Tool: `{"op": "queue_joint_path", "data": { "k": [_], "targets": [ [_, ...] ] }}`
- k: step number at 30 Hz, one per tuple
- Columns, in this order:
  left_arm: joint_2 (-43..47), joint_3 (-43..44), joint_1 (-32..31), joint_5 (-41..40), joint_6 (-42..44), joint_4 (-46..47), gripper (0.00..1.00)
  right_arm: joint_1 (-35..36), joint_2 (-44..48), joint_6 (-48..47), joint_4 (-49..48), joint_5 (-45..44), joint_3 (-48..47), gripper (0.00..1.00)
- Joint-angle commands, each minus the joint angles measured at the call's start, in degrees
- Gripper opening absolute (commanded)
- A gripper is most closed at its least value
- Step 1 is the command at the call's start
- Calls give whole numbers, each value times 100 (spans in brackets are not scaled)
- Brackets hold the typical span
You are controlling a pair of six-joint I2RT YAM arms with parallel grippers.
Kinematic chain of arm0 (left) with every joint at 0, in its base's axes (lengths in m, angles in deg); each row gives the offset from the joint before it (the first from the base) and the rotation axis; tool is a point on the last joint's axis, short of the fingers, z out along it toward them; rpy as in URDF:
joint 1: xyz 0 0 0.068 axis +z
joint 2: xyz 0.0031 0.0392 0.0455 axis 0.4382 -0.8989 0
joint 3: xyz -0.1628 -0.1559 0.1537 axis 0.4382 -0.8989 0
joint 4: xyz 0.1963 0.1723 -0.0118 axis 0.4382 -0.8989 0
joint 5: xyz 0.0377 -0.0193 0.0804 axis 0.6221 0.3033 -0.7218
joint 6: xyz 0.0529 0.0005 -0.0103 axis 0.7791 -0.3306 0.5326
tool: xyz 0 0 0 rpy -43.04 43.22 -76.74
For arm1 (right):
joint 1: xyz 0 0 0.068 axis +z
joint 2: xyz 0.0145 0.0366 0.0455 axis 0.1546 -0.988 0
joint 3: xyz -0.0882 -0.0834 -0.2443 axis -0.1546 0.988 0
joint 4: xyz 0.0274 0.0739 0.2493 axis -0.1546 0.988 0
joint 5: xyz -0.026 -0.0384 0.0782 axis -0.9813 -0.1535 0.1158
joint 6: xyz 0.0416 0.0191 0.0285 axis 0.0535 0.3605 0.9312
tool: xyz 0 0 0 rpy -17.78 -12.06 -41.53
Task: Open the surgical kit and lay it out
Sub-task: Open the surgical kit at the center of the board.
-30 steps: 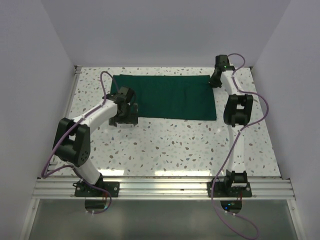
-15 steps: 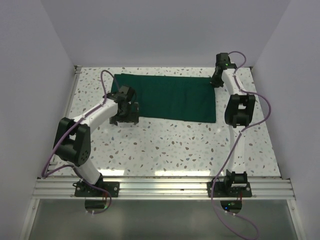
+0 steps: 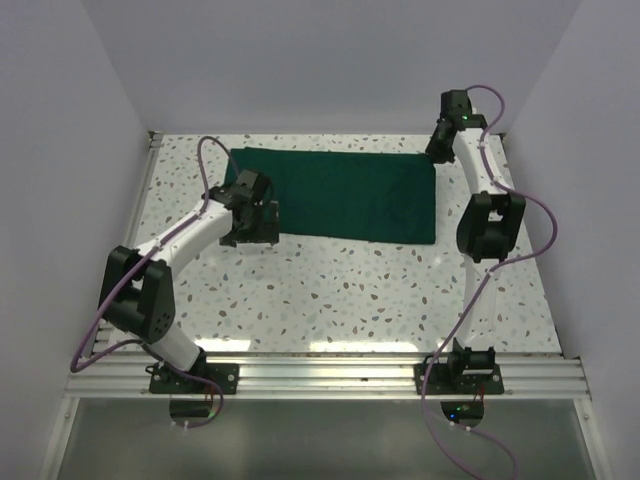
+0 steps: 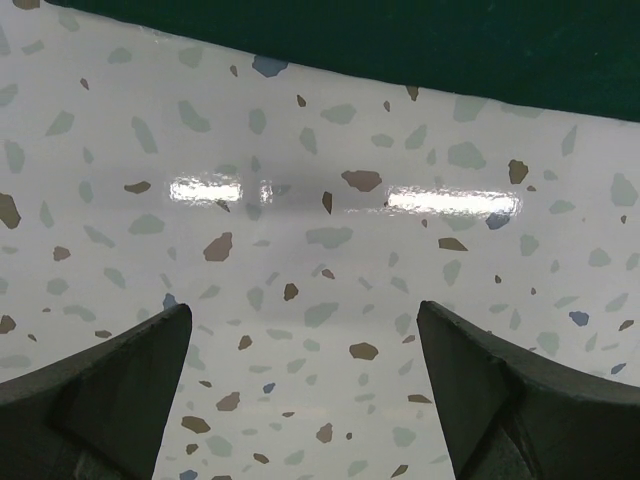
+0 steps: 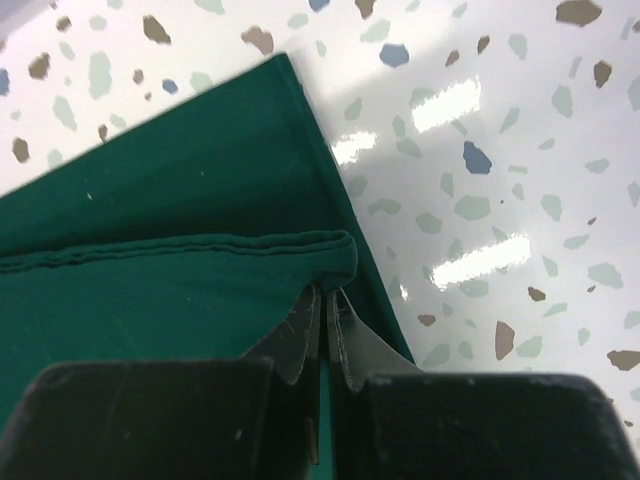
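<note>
The surgical kit shows as a dark green cloth wrap [image 3: 340,195] spread flat across the back of the table. At the wrap's back right corner my right gripper [image 3: 437,152] is shut. In the right wrist view the right gripper [image 5: 325,292] pinches a folded hem of the cloth [image 5: 150,300]. Beside the wrap's front left corner my left gripper [image 3: 252,236] stands open. In the left wrist view the left gripper [image 4: 303,310] has only speckled tabletop between its fingers [image 4: 110,390], and the cloth edge [image 4: 400,40] runs along the top.
The speckled white table [image 3: 330,290] is boxed in by pale walls at the left, back and right. An aluminium rail [image 3: 320,375] with both arm bases runs along the near edge. Purple cables loop off both arms.
My right gripper has moved up and slightly right, and has the cloth corner in it. The left gripper has stayed open in nearly the same spot.
</note>
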Motion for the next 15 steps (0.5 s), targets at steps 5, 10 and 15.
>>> {"op": "queue_joint_path", "data": {
  "k": [5,10,15],
  "targets": [
    [459,226,-38,-415,-62,-170,100,306,595,-338,56,678,472,0],
    [363,876,-38,-678,-1,-328,99,1009,1034,-514,197,1303,813,0],
    [-23,2071,-29,-942,113,-591,100,1888,2734,-375,39,1574,2556,0]
  ]
}}
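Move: Across the board, the middle of the surgical kit's cloth lies roughly 29 cm left of the right hand, 5 cm back and 11 cm below it. The cloth's far right corner is about 8 cm ahead and 2 cm left of that hand, its near right corner some 19 cm back and 1 cm left. From the left hand the cloth's middle lies about 19 cm ahead, 17 cm to the right and 7 cm down. Keeping its shut fingers on the lifted edge of the loose upper layer, the right hand sweeps left about 15 cm and back some 8 cm, dipping slightly first, towards the cloth's middle, turning counter-clockwise as it speeds up. The left hand, empty and wide open, rises about 8 cm and reaches forward over the near left part, its fingers tipping more forward. ##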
